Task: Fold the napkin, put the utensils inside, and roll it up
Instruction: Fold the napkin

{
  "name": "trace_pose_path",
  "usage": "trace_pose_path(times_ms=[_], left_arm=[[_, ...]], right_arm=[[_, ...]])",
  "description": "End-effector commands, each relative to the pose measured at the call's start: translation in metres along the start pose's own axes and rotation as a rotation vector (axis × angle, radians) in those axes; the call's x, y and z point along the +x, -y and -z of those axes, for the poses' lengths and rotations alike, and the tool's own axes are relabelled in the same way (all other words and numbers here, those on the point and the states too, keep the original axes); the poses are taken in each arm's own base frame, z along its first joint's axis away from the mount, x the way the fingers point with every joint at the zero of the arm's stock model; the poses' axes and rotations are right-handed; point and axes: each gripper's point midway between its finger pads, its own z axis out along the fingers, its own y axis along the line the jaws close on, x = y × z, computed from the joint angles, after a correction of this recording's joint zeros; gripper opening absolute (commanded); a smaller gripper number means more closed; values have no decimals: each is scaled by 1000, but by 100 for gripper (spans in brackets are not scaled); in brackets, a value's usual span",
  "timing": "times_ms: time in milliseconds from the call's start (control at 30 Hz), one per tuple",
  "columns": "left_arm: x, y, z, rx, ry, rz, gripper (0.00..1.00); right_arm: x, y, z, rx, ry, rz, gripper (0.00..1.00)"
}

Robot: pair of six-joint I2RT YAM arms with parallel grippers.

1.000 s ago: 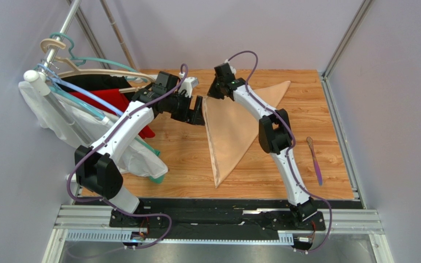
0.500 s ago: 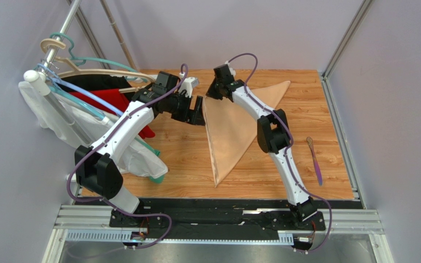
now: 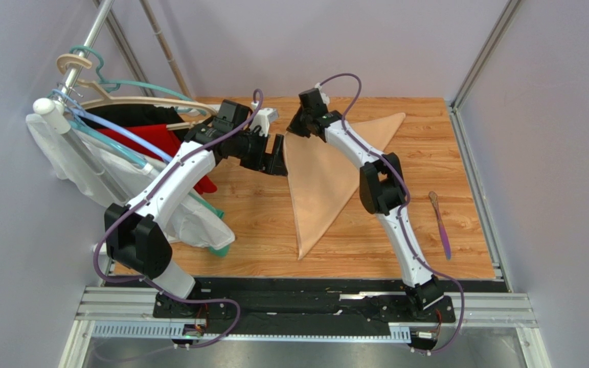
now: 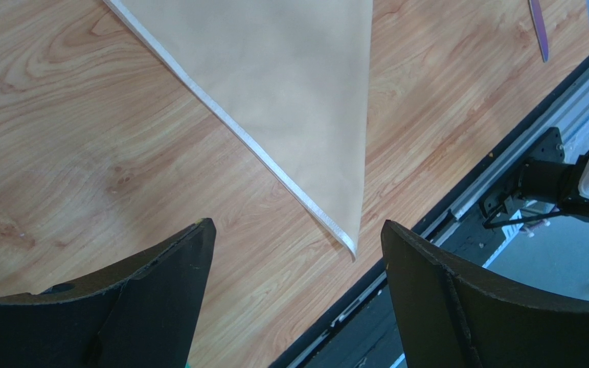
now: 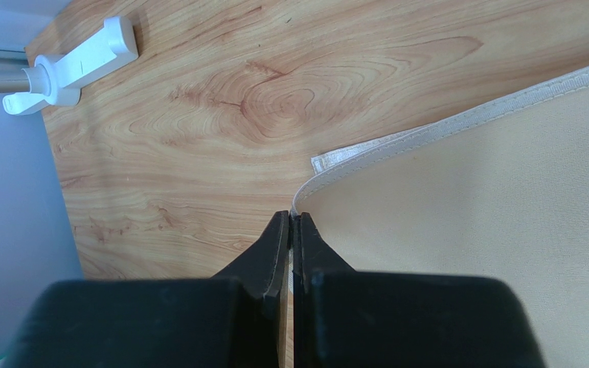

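The peach-beige napkin (image 3: 324, 176) lies folded into a long triangle on the wooden table, its tip pointing toward the near edge. My right gripper (image 3: 296, 130) is at the napkin's far left corner, shut on the hemmed edge (image 5: 305, 192), which curls up between the jaws (image 5: 291, 217). Just left of the napkin's left edge my left gripper (image 3: 278, 157) hovers open and holds nothing; its wrist view shows the napkin (image 4: 290, 84) tip between the spread fingers (image 4: 297, 230). The purple and tan utensils (image 3: 440, 222) lie together by the right edge, apart from both grippers, with their purple end (image 4: 537, 27) in the left wrist view.
A rack of hangers with white, red and black garments (image 3: 121, 153) crowds the left side under my left arm. A white plastic foot of the rack stands at the far edge, left of the right gripper. A black rail (image 3: 305, 287) runs along the near edge; walls close both sides.
My right gripper has drawn the napkin corner slightly left and away, and the napkin's near tip has shifted a little left. The left arm stays still.
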Motion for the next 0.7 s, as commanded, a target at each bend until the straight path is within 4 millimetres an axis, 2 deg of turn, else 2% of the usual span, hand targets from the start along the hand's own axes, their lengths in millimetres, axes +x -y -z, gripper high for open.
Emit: trace_pose_path(times_ms=[0,167,333,400,467,600,633,667], left_arm=[[-16,2,7,18,38,-19,89],[-16,3,7,21,39,-21,89],[-16,3,7,20,40,-21,89],[-15,3,7,20,36,-21,89],[-15,3,6,20,34,-20,89],[-15,2,5,22,31,-17,89],[-14,3,5,25,29,-18,89],[-14,2,5,25,29,-18,89]], right_arm=[[-9,-15,-4,-46,40,-13,0],[-7,-11,-8,-42,38,-16,3],[-9,-9,-10,-48,38,-14,34],[-10,-14,-7,-58,41,-8,54],[-12,-17,-4,-65,45,6,61],[-21,-22,9,-85,52,16,63],[-32,-30,22,-100,73,20,63],[-28,-22,25,-77,66,44,63]])
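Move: My right hand still pinches the napkin's folded-over corner. The lower layer's corner, where it belongs, is about 2 cm ahead, 1 cm to the right and 1 cm below; from my left hand it is about 25 cm ahead, 5 cm right and 14 cm below. From my right hand, the napkin's near tip is some 38 cm back and 3 cm right, its right tip roughly 30 cm right and 4 cm ahead. I let the corner go: my right hand first sinks about 1 cm to bring it down on the lower layer, then holds its place there while the fingers open from shut to a bit over half wide. The wrist doesn't turn, and at the end the hand barely eases up off the cloth. ##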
